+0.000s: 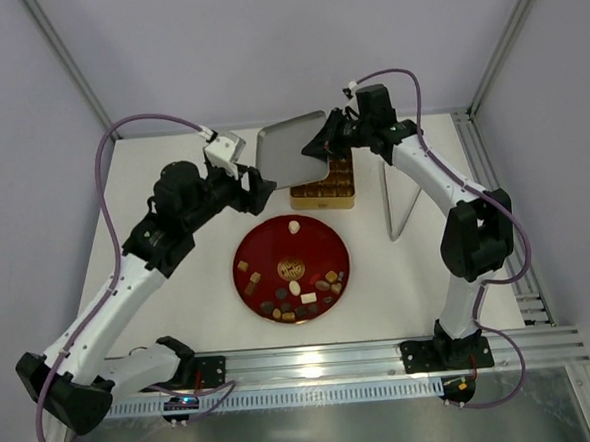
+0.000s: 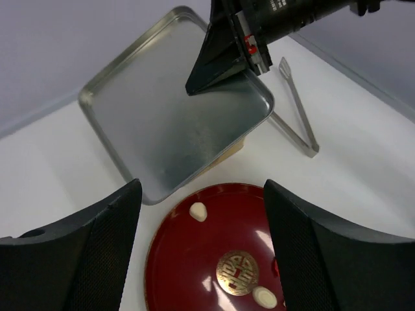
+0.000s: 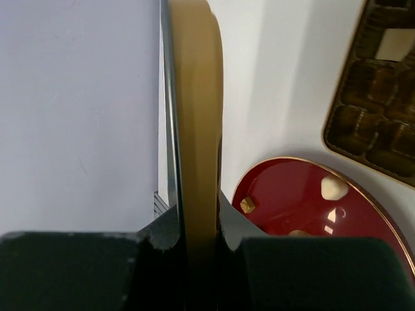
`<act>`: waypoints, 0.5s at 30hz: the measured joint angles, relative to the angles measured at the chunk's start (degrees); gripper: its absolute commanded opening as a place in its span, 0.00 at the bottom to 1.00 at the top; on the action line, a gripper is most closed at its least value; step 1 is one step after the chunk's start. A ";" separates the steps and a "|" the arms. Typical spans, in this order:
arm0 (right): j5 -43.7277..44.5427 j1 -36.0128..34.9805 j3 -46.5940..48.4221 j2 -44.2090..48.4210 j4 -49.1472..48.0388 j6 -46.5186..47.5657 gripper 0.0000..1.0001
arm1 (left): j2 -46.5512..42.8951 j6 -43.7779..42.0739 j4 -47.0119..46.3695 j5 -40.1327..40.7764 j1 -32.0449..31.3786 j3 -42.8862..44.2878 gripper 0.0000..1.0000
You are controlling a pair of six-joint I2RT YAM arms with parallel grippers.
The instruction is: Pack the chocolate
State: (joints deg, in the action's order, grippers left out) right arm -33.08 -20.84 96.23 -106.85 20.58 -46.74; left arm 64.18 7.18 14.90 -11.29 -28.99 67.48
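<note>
The chocolate (image 1: 297, 293) lies as several small brown and cream pieces on a round red plate (image 1: 258, 245), mostly along its near rim. One cream piece (image 2: 198, 211) sits by the far rim. My left gripper (image 1: 259, 194) hovers open over the plate's far-left edge, nothing between its fingers (image 2: 97, 240). My right gripper (image 1: 322, 144) is shut on the edge of a silver tin lid (image 1: 289, 147), holding it tilted above the table behind the plate. In the right wrist view the lid's gold rim (image 3: 196, 116) stands edge-on between the jaws. The gold gridded tin (image 1: 328, 187) sits under the lid's right side.
Metal tongs (image 1: 398, 203) lie on the white table right of the tin. Grey walls and frame posts enclose the back and sides. A metal rail (image 1: 313, 358) with the arm bases runs along the near edge.
</note>
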 measured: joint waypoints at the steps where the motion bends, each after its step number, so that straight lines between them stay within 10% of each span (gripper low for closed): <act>1: 0.00 0.74 0.09 0.24 1.27 0.02 0.04 | -1.88 -2.32 -1.86 2.97 -3.10 -1.84 0.75; 9: 1.51 2.38 8.33 0.50 12.98 0.42 0.04 | -1.99 -23.06 -21.59 24.11 -21.64 -16.63 0.76; 15: 2.99 2.25 10.60 2.51 17.79 0.20 0.04 | 3.08 -35.32 -32.72 30.93 -24.37 -20.94 0.75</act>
State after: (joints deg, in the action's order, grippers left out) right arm -30.09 -18.59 106.83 -104.33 38.37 -46.54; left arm 67.26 -28.14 -17.82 19.64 -53.36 46.54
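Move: About 13 cm ahead of the empty left hand, 9 cm to its right and some 8 cm lower is the middle of the lid, held by its right side in the right hand. The box lies roughly 24 cm ahead of the left hand, 18 cm right and 29 cm below. From the right hand the box is about 11 cm ahead, hardly to either side and 21 cm down; the red plate is some 16 cm back and 10 cm left. Swinging right and sinking, about 5 cm each, the wide-open left hand dips back a little and eases forward again near the lid's near left corner, rolling some 40 degrees so its left side rises and its fingers come almost level. The right hand keeps its grip on the lid, drawing it about 3 cm right, then lifting it about 4 cm. ##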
